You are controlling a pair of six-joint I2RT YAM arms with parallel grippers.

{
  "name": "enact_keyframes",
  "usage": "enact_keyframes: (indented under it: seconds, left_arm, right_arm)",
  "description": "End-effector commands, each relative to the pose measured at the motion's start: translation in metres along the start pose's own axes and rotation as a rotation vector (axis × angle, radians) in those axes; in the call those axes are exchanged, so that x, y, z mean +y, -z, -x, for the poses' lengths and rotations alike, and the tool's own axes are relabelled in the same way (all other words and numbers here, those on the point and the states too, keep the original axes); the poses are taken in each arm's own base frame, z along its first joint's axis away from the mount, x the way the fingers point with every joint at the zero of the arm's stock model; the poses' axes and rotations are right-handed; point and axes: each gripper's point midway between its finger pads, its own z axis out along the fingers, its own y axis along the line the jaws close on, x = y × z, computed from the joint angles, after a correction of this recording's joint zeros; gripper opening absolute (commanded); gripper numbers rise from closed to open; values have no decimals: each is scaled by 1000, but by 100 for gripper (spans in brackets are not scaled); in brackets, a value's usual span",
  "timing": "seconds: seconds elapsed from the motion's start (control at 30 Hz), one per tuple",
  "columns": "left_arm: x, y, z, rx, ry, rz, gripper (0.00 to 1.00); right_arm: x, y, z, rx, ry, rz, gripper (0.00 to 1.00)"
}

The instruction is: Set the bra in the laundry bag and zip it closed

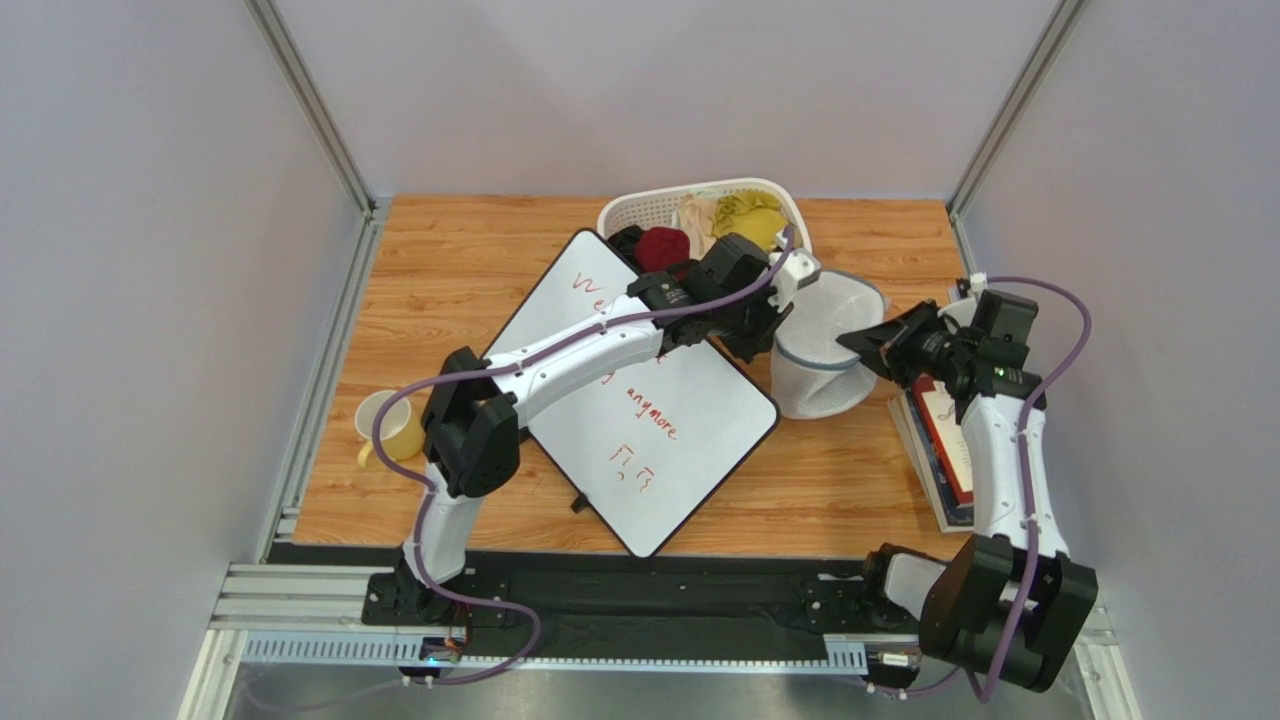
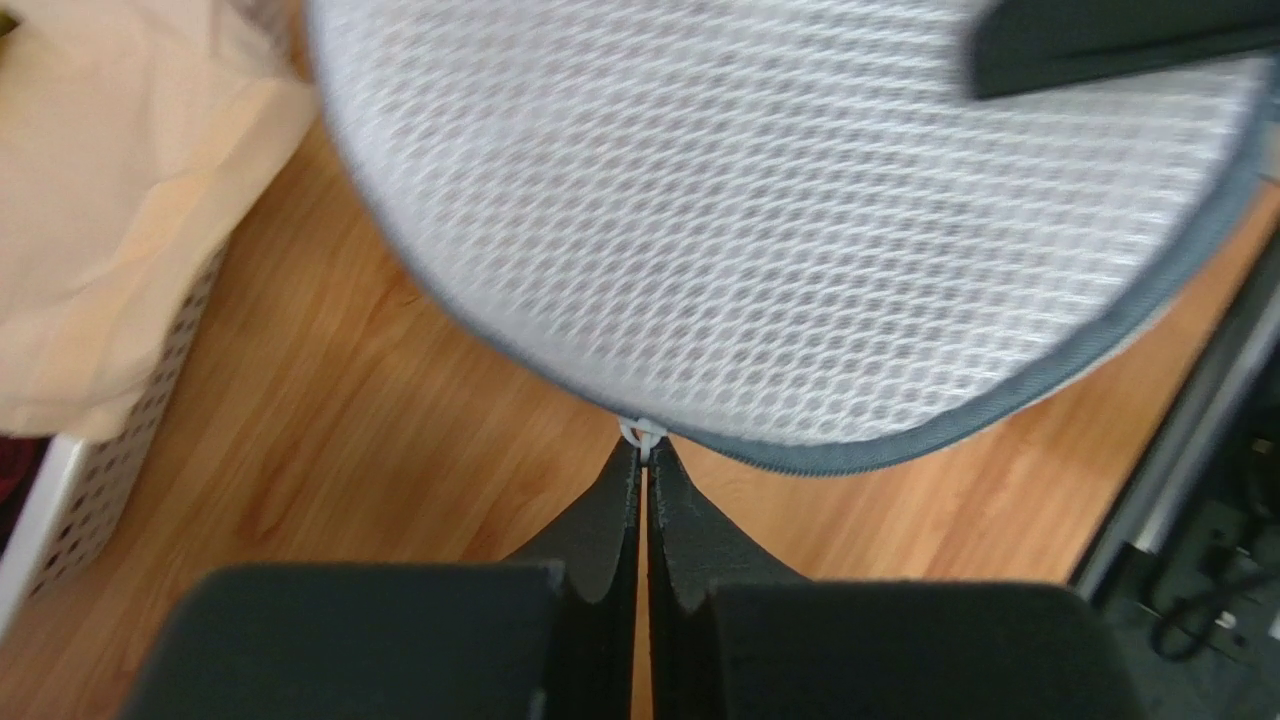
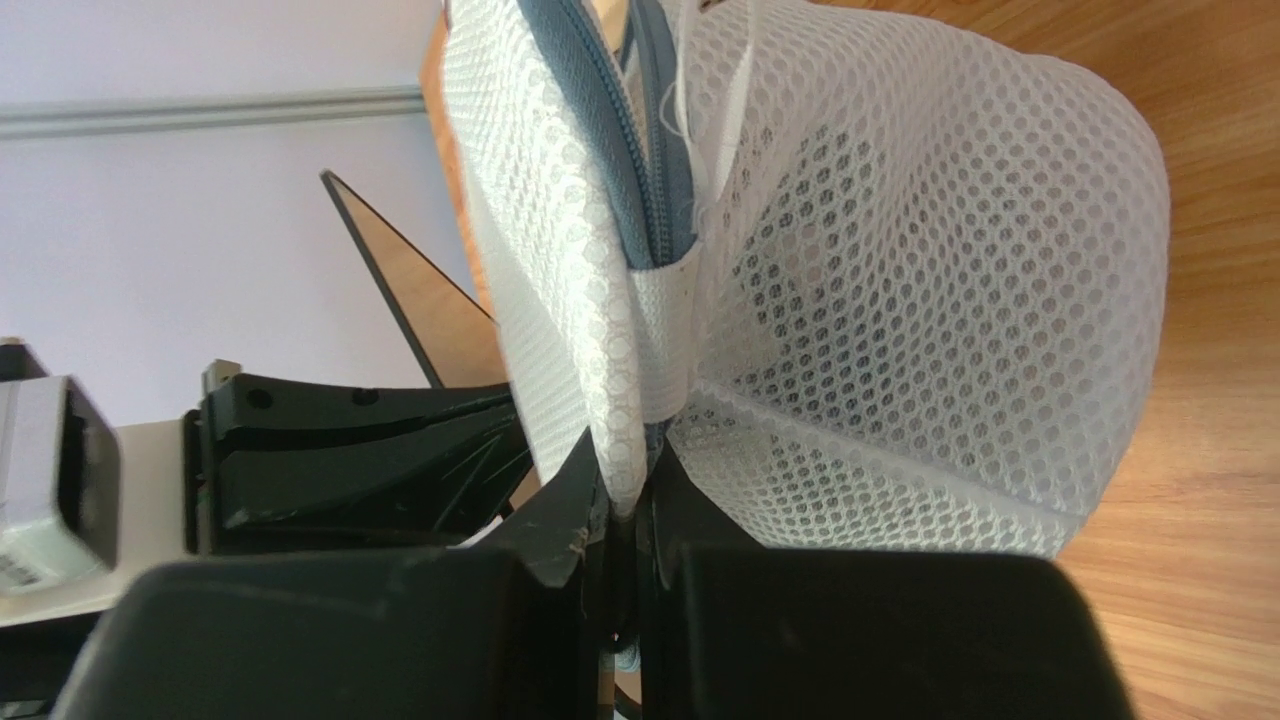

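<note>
The laundry bag (image 1: 824, 357), a white mesh pouch with a grey zipper band (image 2: 962, 420), stands between both arms right of the whiteboard. My left gripper (image 2: 643, 447) is shut on the small white zipper pull (image 2: 643, 434) at the bag's rim. It reaches the bag (image 2: 781, 225) from the left (image 1: 783, 317). My right gripper (image 3: 631, 488) is shut on a fold of the bag's mesh edge (image 3: 624, 375), just below the end of the grey zipper (image 3: 639, 135), and holds the bag from the right (image 1: 861, 348). The bra is hidden.
A white slotted basket (image 1: 624, 215) with yellow (image 1: 748, 219) and dark red (image 1: 661, 248) garments stands behind the bag. A whiteboard (image 1: 639, 405) lies at centre. A yellow cup (image 1: 394, 428) sits at the left and a stack of books (image 1: 939, 450) at the right.
</note>
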Motion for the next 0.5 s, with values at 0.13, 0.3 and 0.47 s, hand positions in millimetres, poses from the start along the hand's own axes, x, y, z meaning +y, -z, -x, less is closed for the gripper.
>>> enact_keyframes:
  seconds: [0.13,0.3,0.47]
  left_arm:
    - [-63,18,50,-167,39,-326,0]
    - [-69,11,59,-199,125,-366,0]
    - [-60,-2,59,-188,231,-330,0]
  right_arm:
    - [-1,-21,24,53,140,-66,18]
    - [-17,-38,35,68,160,-230,49]
    - [-34,-31,25,18,125,-325,64]
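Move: Pinched at the zip pull in the left fingers, the laundry bag has its middle about 7 cm to that hand's right, level front to back and some 4 cm below. From the right hand, which still grips the rim, the bag's middle is roughly 3 cm left, 1 cm back and 5 cm down. The basket stands about 17 cm ahead and 8 cm left of the left hand; the whiteboard's middle is 18 cm left and 5 cm back of that hand, both well below. Keeping its pinch on the zip pull, the left hand draws it about 5 cm to the right, while also going back and rising some 4 cm, its fingers tipping up towards level by around 20 degrees. The right hand opens wide, lets go of the rim and goes forward and down about 4 cm each, fingers tipping lower over the bag's edge. ##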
